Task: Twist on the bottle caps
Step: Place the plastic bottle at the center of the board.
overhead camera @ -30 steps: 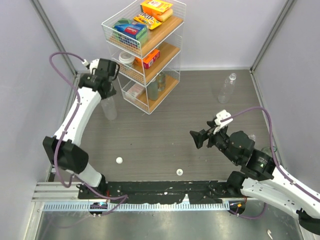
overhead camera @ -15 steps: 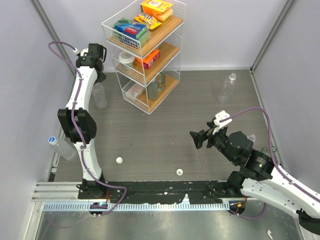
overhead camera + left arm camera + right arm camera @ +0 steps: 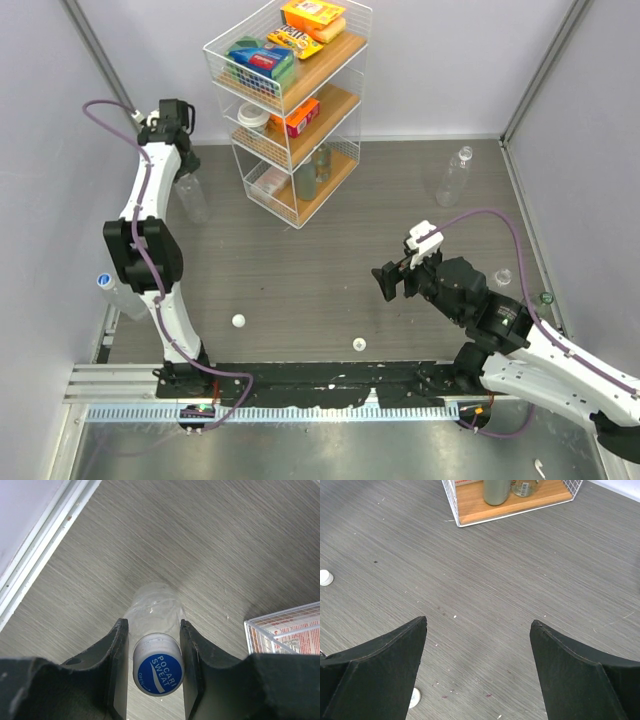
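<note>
My left gripper (image 3: 180, 163) reaches to the far left of the table and is shut on the neck of an upright clear bottle (image 3: 191, 201). In the left wrist view its fingers (image 3: 120, 650) squeeze a blue-topped cap (image 3: 158, 665) that sits on this bottle (image 3: 155, 600). Two loose white bottle caps (image 3: 238, 321) (image 3: 359, 344) lie near the front edge. A capless bottle (image 3: 452, 178) stands at the far right. My right gripper (image 3: 385, 283) hovers open over bare table, nothing between its fingers (image 3: 395, 655). The right wrist view shows both loose caps (image 3: 325, 577) (image 3: 414, 697).
A white wire shelf rack (image 3: 290, 100) with boxes and jars stands at the back centre, close to the held bottle's right. A capped bottle (image 3: 115, 290) stands at the table's left edge. Another clear bottle (image 3: 503, 277) stands beside the right arm.
The left arm has swung further left and back, carrying the bottle away from the rack toward the left wall. The right gripper has shifted slightly left and stays open.
</note>
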`<state>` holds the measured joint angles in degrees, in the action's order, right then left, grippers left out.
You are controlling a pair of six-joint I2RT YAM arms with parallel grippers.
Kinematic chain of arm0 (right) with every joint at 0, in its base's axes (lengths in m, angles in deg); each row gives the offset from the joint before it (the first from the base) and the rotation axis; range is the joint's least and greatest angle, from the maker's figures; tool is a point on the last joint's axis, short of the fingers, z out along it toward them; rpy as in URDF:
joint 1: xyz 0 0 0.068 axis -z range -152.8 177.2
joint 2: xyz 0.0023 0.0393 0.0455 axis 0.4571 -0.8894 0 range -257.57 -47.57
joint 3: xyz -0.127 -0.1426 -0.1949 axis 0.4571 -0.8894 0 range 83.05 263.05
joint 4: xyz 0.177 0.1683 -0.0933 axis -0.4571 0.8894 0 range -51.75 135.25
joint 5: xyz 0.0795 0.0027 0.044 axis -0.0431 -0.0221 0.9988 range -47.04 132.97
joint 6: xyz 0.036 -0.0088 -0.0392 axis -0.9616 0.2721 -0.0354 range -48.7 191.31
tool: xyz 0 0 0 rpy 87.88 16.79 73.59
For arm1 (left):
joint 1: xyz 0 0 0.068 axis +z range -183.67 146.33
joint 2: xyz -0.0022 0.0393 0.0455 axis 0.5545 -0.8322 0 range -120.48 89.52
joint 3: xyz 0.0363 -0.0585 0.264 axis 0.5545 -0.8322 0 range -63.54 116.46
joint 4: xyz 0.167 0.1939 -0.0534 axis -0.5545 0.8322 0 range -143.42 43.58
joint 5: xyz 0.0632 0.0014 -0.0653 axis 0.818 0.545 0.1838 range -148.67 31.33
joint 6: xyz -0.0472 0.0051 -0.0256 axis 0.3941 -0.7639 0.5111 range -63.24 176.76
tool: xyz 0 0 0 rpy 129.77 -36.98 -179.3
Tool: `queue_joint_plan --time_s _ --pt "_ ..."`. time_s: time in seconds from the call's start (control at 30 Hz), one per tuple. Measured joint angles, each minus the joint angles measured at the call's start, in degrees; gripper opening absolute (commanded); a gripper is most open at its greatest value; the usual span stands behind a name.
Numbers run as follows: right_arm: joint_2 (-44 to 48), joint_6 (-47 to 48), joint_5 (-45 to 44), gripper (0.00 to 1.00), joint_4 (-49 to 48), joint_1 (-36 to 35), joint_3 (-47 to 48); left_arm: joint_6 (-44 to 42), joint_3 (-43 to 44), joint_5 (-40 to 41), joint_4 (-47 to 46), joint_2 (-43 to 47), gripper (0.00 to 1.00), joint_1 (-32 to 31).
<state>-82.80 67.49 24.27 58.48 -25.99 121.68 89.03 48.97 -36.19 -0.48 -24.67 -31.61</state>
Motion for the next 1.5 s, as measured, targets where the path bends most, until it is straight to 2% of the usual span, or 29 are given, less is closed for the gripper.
queue_joint_plan --time_s 0.13,0.23,0.4,0.47,0.67,1.03,1.3,1.5 --pt "0.22 0.24 0.39 0.89 -0.02 0.00 0.00 -0.42 -0.37 -0.20 -0.61 0.17 0.44 -0.02" --pt "0.24 0.33 0.39 0.89 -0.02 0.00 0.00 -0.98 -0.37 -0.22 -0.83 0.20 0.46 -0.02" --pt "0.24 0.44 0.61 0.88 -0.02 0.00 0.00 -1.38 -1.16 -0.31 -0.90 0.74 0.66 -0.02" --pt "0.24 0.46 0.66 0.89 -0.02 0.00 0.00 -1.31 -2.03 -0.85 -0.81 1.11 0.70 -0.02" --pt "0.20 0.55 1.25 0.89 -0.02 0.00 0.00 -1.42 -3.15 -1.64 -0.57 1.38 0.77 -0.07" --pt "-0.02 0.66 2.12 0.89 0.09 0.00 0.00 -1.81 -1.79 -1.53 0.09 3.21 0.83 -0.07" --pt "-0.02 0.70 2.05 0.89 0.20 0.00 0.00 -2.56 -0.57 -1.62 1.16 3.76 0.97 -0.07" --pt "-0.04 0.94 1.18 0.89 0.39 0.00 0.00 -2.73 0.13 -1.44 2.05 8.96 1.00 -0.07"
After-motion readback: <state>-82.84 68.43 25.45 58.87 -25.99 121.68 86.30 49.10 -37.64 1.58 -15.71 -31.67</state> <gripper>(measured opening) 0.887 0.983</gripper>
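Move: Upright between the left fingers, still gripped at its blue-capped top, the plastic bottle has its middle about 9 cm straight below the hand. The shelf's lowest tier is centred some 26 cm to the hand's right and 9 cm farther out. Nearer the base are another blue-capped bottle, about 27 cm back and 10 cm left, and a white cap, 29 cm back and 12 cm right. From the right hand the held bottle lies roughly 28 cm ahead and 50 cm left. Letting go of the blue cap, the left hand first stays put, then spreads its fingers from the grip to nearly fully open while easing about a centimetre back and down. It then rises clear over the bottle, speeding up at the end, to finish some 7 cm higher and 2 cm farther back, its fingertips tilting up slightly. ##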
